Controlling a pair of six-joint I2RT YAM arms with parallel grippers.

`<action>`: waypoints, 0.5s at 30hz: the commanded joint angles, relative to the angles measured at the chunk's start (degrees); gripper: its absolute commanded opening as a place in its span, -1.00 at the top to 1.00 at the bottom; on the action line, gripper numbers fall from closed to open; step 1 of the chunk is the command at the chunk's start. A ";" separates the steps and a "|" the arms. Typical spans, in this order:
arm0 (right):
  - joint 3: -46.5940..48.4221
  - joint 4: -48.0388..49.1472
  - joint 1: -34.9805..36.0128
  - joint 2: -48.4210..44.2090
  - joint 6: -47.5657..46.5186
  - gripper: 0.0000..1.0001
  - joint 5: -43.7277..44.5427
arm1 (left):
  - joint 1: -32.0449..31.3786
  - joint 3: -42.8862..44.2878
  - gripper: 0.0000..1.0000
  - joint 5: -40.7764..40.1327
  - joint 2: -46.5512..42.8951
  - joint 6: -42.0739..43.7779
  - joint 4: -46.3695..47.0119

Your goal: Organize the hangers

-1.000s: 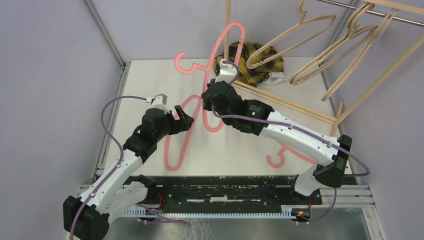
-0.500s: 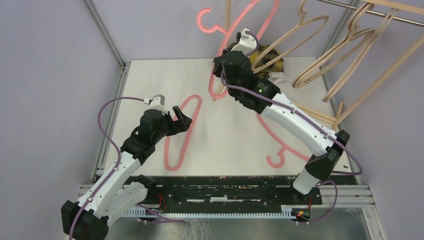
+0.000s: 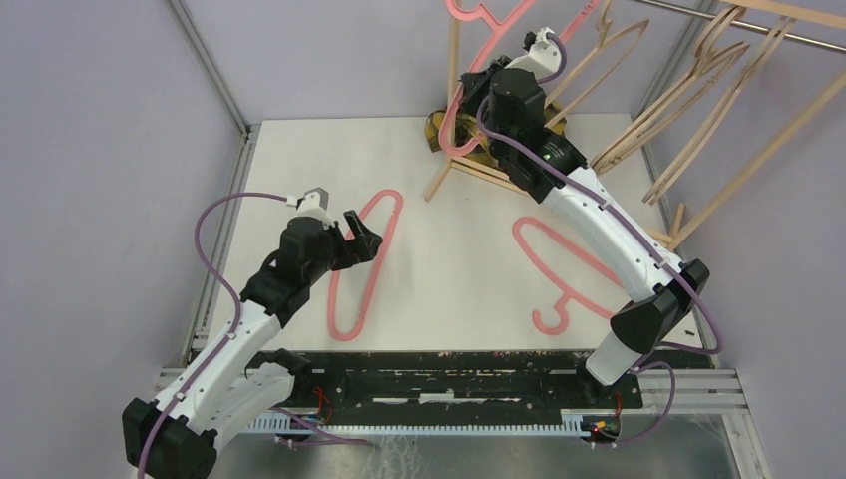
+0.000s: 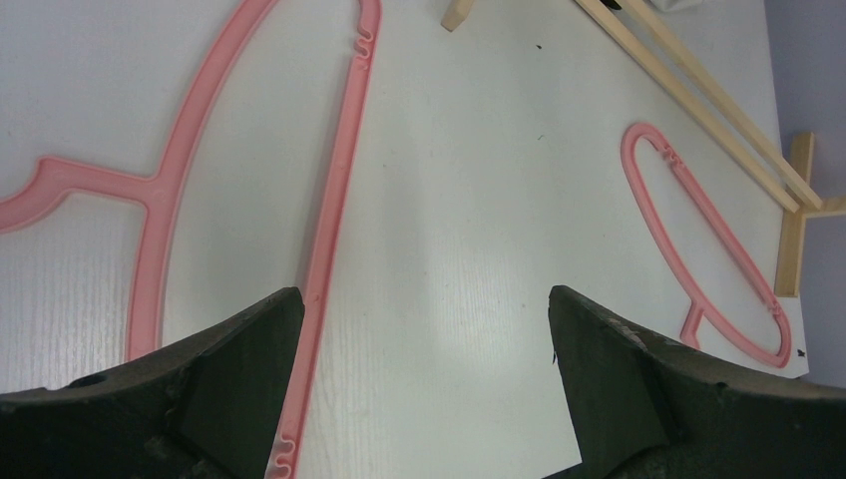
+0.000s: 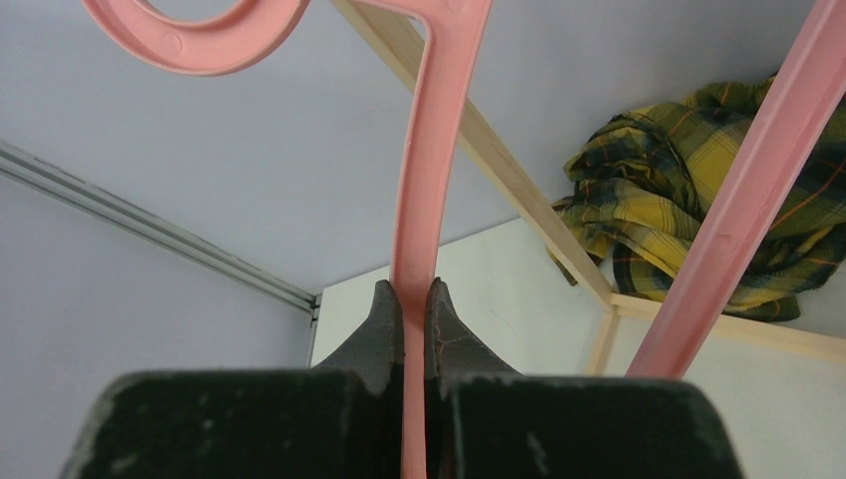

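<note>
My right gripper is shut on one shoulder of a pink hanger. It holds the hanger high in the air by the rack's left upright, hook to the left. Two more pink hangers lie flat on the table, one on the left and one on the right. My left gripper hovers open just above the left one, whose straight bar runs beside my left finger. Several tan hangers hang on the metal rail.
The wooden rack frame stands at the back right, and its base bars cross the table. A yellow-black plaid cloth lies inside the frame's foot. Metal posts and walls close in the table's left and back.
My right arm has lifted the pink hanger off the table, up and back toward the rack. This brought more of the right pink hanger into view. The left arm has barely moved.
</note>
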 commanded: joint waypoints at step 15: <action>-2.29 7.23 -8.43 -3.83 4.79 0.99 -3.58 | 0.05 2.05 -0.98 -1.30 0.70 2.47 0.22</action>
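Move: Up and to the right of the right hand, which already holds a pink hanger, the metal rail lies about 15 cm right, 10 cm ahead and 15 cm higher. The nearest brown hanger hangs about 17 cm right and 5 ahead, with a bunch of brown hangers some 26 cm right and nearly level fore and aft. The plaid cloth lies 9 cm right, 3 ahead, 40 below. From the left hand the rail is roughly 28 cm ahead, 30 right and 42 above. Carrying the pink hanger by its near arm, the right hand swings about 4.5 cm to the right and some 2.5 cm forward at almost constant height, bringing the hook nearer the rail. The wrist rolls about 5 degrees, left side rising, and turns slightly clockwise; the fingers stay shut, and the hanger's far arm comes up close to the nearest brown hanger. ##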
